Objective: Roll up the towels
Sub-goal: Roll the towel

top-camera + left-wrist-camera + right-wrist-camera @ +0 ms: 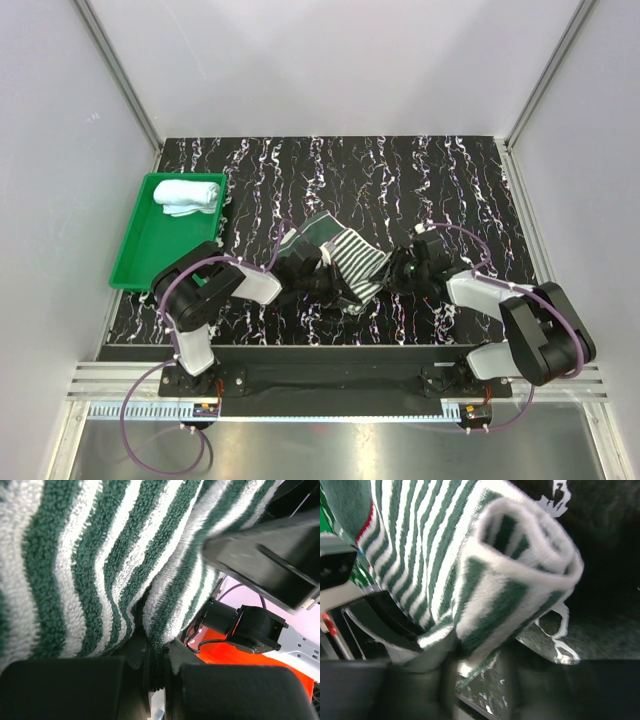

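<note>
The striped towel (pixel 345 255), dark green and white, lies bunched at mid-table between both grippers. My left gripper (pixel 305 270) is shut on its left edge; in the left wrist view a fold of the striped towel (pixel 100 555) is pinched between the closed jaws of the left gripper (pixel 155 652). The right end of the striped towel (pixel 520 570) is curled into a loose roll. My right gripper (pixel 477 655) has its blurred fingers apart around the roll's lower corner, with tabletop showing between them. The light blue towel (pixel 187 195) sits rolled in the tray.
The green plastic tray (pixel 135 250) stands at the left edge of the black marbled table (pixel 400 180). White walls with metal rails close in the back and sides. Both arm bases sit at the near edge.
</note>
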`<state>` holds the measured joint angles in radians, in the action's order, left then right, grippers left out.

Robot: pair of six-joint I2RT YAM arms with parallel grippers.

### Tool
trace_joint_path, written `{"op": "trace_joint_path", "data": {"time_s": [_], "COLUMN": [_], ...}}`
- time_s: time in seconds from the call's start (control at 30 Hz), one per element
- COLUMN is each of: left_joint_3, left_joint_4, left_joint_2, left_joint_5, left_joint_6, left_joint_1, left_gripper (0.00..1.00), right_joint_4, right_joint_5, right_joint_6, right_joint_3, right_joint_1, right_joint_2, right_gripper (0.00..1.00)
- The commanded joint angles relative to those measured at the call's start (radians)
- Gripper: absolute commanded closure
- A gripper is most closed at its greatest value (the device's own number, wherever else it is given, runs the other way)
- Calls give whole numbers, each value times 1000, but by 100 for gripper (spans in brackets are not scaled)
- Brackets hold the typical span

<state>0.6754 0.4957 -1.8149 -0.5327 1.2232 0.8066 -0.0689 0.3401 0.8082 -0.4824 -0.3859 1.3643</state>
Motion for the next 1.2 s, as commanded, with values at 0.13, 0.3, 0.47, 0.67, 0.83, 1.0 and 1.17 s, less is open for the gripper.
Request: {"op": "trace_joint_path", "data": {"time_s": [0.13,0.3,0.47,0.67,0.83,1.0,1.17], "left_joint_3": [12,55,162,292,372,409,435], "left_joint_4": [-130,-399,-702,-823,-741,-675,-637], "left_joint_2": [74,189,307,378,315,207,100], "left_joint_5": [38,184,475,910,978,895,905], "left_joint_6": [-89,-241,-437,-694,-918,-1024,-1057], "left_joint_1": [-4,2,54,296,446,476,477], "left_gripper": [59,33,26,23,22,21,21], "right_joint_4": [29,199,306,440,506,515,505], "right_joint_5": [-59,-82,-76,-79,-84,-81,-66], "right_joint_6": [-23,-73,-115,-155,-173,-176,-169], "right_joint_3": [-73,-151,-223,-298,-341,-344,-329], "right_joint_1": [-25,-27,-27,-27,-28,-28,-28], "right_joint_2": [25,21,36,61,90,88,79], "right_gripper": [91,96,97,96,97,97,97]}}
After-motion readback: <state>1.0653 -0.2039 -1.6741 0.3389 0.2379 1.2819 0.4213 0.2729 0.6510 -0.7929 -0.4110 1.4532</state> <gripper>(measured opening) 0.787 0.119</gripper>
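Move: Between the right hand's half-open fingers stands the towel's folded right end, its middle within a centimetre of that hand point. For the left hand, still pinching the towel's near edge, the near right corner flap lies about 2 cm to its right, level with it and 1 cm lower. The folded right end is some 5 cm ahead and 9 cm right of the left hand; the towel's green band lies about 16 cm ahead and 7 cm left. Closing on the towel's folded right end, the right hand pinches it, rises about 2 cm and keeps its hold while tilting some 15 degrees. Meanwhile the left fingers open and let go, back out about 5 cm to the left, then swing up, back and to the right, rolling some 80 degrees to point forward-right and down, and sink again, wide open, above the near corner flap. ##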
